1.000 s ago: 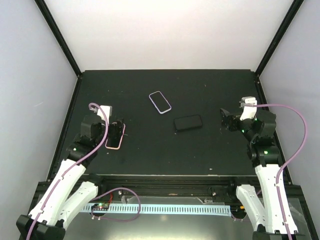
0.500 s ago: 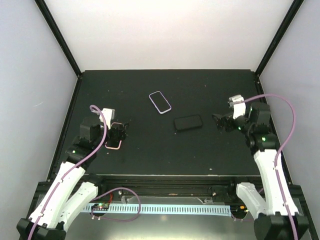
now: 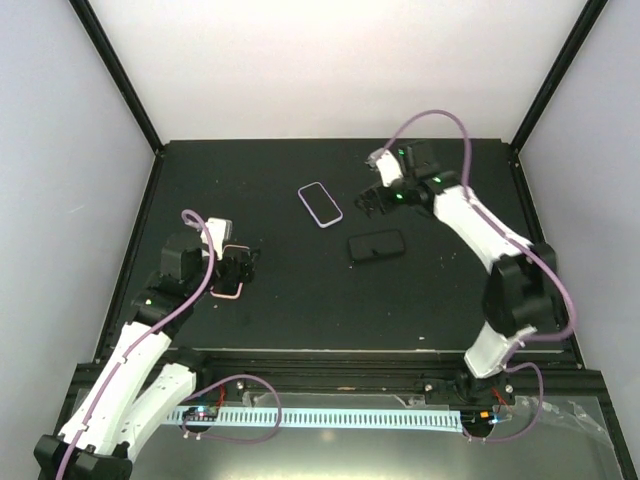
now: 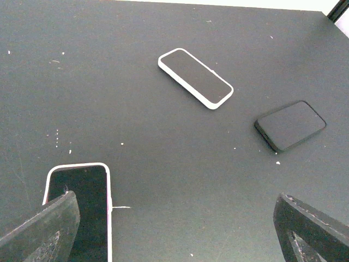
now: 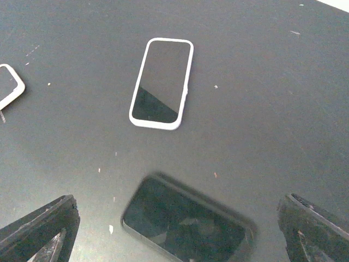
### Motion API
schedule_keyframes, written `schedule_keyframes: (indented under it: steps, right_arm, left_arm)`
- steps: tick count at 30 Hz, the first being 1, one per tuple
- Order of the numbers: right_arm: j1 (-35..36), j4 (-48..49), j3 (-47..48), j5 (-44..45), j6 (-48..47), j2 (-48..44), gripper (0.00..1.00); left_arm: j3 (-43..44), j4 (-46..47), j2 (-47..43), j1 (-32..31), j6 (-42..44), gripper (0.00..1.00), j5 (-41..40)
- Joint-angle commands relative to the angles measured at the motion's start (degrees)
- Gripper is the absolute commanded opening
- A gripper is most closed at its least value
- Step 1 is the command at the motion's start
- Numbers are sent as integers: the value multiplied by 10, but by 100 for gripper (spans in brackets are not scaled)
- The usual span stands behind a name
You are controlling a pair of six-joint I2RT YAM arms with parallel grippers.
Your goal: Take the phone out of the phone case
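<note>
Three phones lie on the black table. A phone in a white case (image 3: 320, 204) is at the far middle, also in the left wrist view (image 4: 195, 78) and right wrist view (image 5: 162, 83). A phone in a black case (image 3: 377, 245) lies just nearer (image 4: 290, 125) (image 5: 188, 221). A phone in a pink case (image 3: 232, 281) lies at the left (image 4: 82, 207). My left gripper (image 3: 238, 264) (image 4: 174, 234) is open, one finger over the pink-cased phone. My right gripper (image 3: 370, 202) (image 5: 180, 234) is open and empty, hovering between the white-cased and black-cased phones.
Black frame posts stand at the table's far corners (image 3: 150, 140). White walls enclose the table on three sides. The right arm's cable (image 3: 440, 118) loops above the far side of the table. A cable rail (image 3: 330, 418) runs along the near edge.
My right arm has swung from the table's right side to the far middle, above the white-cased and black-cased phones. My left gripper has shifted slightly over the pink-cased phone.
</note>
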Motion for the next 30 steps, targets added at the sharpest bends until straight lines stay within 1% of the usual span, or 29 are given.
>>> schedule_keyframes:
  steps: [1, 4, 8, 11, 15, 20, 24, 28, 30]
  right_arm:
    - [37, -10, 116, 74, 36, 135, 100]
    - [51, -33, 205, 89, 58, 240, 100]
    - [64, -71, 307, 101, 81, 338, 100]
    - [79, -96, 369, 112, 90, 391, 100]
    - [96, -127, 424, 127, 101, 445, 100]
    - [114, -135, 439, 111, 104, 473, 100]
    - [128, -140, 446, 115, 103, 487, 100]
    - [137, -142, 449, 136, 100, 490, 100]
    - [141, -146, 450, 164, 99, 491, 100]
  left_arm:
    - [5, -10, 8, 5, -6, 99, 13]
    - [5, -8, 5, 5, -7, 99, 17]
    - [3, -7, 2, 5, -6, 99, 18]
    - [2, -6, 0, 5, -6, 99, 20]
    - [2, -4, 0, 5, -5, 99, 25]
    - [1, -3, -2, 5, -5, 99, 27]
    - [1, -3, -4, 5, -5, 99, 28]
    - [0, -2, -6, 4, -5, 99, 28]
    - [0, -2, -6, 4, -5, 99, 28]
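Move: The white-cased phone lies flat about 10 cm ahead of the right hand, some 15 cm to its left and 18 cm below. The black phone is almost straight under that hand, roughly 1 cm back. The pink-cased phone lies about 19 cm nearer the bases than the white-cased phone and 21 cm to its left. From the left hand the white-cased phone is some 25 cm ahead, 15 cm right and 20 cm down. Down and to the left, with some forward reach, the right hand swoops off the black phone towards the near end of the white-cased phone, sinking about 17 cm. It first runs forward and left while dropping, then eases back a couple of centimetres, still drifting left. The wrist tips some 20 degrees to point the wide-open fingers more steeply down, ending astride the case's long sides. ##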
